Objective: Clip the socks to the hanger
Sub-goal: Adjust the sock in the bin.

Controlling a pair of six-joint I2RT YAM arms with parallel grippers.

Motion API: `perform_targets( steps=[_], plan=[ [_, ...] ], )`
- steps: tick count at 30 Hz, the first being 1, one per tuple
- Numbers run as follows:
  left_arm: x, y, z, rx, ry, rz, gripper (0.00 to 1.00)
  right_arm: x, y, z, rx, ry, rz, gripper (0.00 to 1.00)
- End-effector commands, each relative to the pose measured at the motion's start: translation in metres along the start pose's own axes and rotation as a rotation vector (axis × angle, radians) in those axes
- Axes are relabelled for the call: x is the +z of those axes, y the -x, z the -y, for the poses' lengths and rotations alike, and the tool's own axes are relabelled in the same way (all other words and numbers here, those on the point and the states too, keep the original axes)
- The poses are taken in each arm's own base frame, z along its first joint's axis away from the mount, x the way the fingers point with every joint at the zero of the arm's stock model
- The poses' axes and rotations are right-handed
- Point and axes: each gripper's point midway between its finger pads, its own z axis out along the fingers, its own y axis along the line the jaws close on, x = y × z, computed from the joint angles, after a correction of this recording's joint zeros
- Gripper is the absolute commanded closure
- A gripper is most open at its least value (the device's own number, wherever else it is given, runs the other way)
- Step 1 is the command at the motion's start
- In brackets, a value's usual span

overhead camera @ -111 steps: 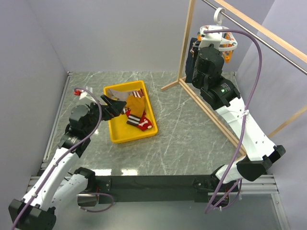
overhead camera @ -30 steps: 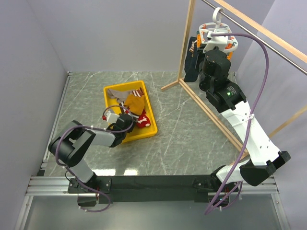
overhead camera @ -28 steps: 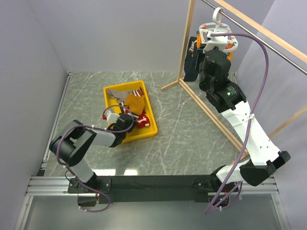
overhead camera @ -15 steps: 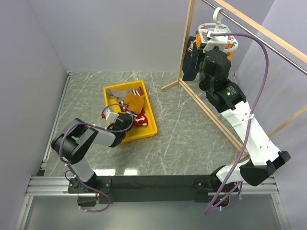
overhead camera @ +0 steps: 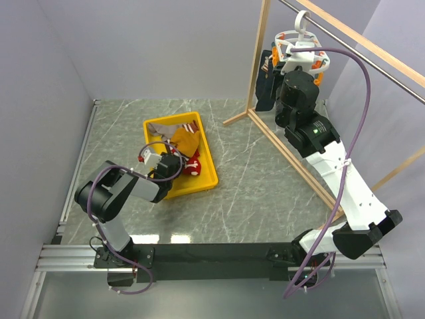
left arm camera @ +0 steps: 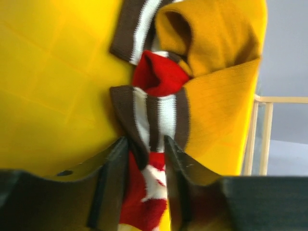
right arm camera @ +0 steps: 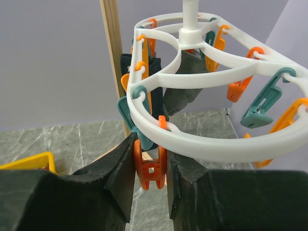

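Observation:
My left gripper [left arm camera: 144, 161] is down in the yellow tray [overhead camera: 212, 163], its jaws closed on a red sock with white marks and a brown-and-white striped cuff [left arm camera: 147, 185]. From above, that gripper [overhead camera: 171, 166] sits at the tray's near end, next to the red sock [overhead camera: 193, 167]. A mustard sock [left arm camera: 221, 91] lies beside it [overhead camera: 188, 141]. My right gripper [right arm camera: 150, 168] is shut on an orange clip [right arm camera: 149, 166] under the white hanger [right arm camera: 216, 144]. The hanger [overhead camera: 287, 45] hangs from the rod, and a dark sock [overhead camera: 264, 90] hangs on it.
A wooden frame with an upright post [overhead camera: 257, 60] and a floor rail [overhead camera: 292, 163] stands at the right, carrying the metal rod. Purple walls close in the left, back and right sides. Other teal and orange clips [right arm camera: 262, 103] dangle round the ring.
Since 3.7 s ago my left arm folded down and put its gripper into the tray on the red sock. In the last second it edged slightly further in. The right gripper stays at the hanger.

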Motion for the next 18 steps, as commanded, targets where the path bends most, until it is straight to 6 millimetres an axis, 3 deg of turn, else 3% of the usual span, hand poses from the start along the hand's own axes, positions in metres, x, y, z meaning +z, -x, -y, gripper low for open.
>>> perform_targets(
  steps=[1,3,5,6,7,10,14,15,17,18],
  plan=[
    [0.005,0.005,-0.015,0.038,0.047,0.017,0.61,-0.008,0.014,0.012,0.023,-0.013,0.042,0.89],
    [0.008,0.010,-0.017,0.036,0.042,0.025,0.65,-0.008,0.014,0.012,0.024,-0.013,0.041,0.89],
    [0.011,0.012,-0.017,0.039,0.036,0.028,0.77,-0.007,0.014,0.013,0.024,-0.014,0.041,0.89],
    [0.014,0.013,-0.021,0.052,0.045,0.033,0.84,-0.007,0.014,0.013,0.022,-0.018,0.041,0.89],
    [0.015,0.014,-0.018,0.058,0.030,0.030,1.00,-0.007,0.015,0.014,0.023,-0.019,0.043,0.89],
    [0.019,0.021,-0.009,0.102,-0.013,0.018,1.00,-0.007,0.016,0.014,0.019,-0.022,0.041,0.89],
    [0.004,0.040,0.013,0.186,-0.080,0.008,1.00,-0.009,0.018,0.016,0.026,-0.027,0.046,0.89],
    [-0.004,0.051,0.029,0.236,-0.114,0.028,1.00,-0.009,0.017,0.017,0.027,-0.027,0.045,0.89],
    [-0.012,0.056,0.037,0.346,-0.102,0.007,1.00,-0.010,0.018,0.017,0.034,-0.024,0.046,0.89],
    [-0.023,0.064,0.054,0.367,-0.141,0.016,1.00,-0.010,0.015,0.016,0.036,-0.022,0.042,0.89]
  ],
)
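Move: My open left fingers are already down in the bin, straddling the edge of the mustard sock's striped cuff, whose middle lies about 2 cm ahead, 1 cm right and 1 cm down. The sock's mustard part is some 5 cm ahead and 4 cm right. The red sock's foot lies about 1 cm back and 3 cm right; the gray sock roughly 9 cm ahead and 4 cm left. From my right hand the cuff is roughly 34 cm left, 2 cm farther forward and 44 cm lower. I close my left fingers fully on the near edge of the striped cuff while sliding left and a little forward, dipping about 1 cm low over the bin floor. Keeping the pinch, I carry on left, nearly 4 cm in all, then lift sharply by about 3 cm from the low point, the hand's left side rolling up some 10 degrees. ##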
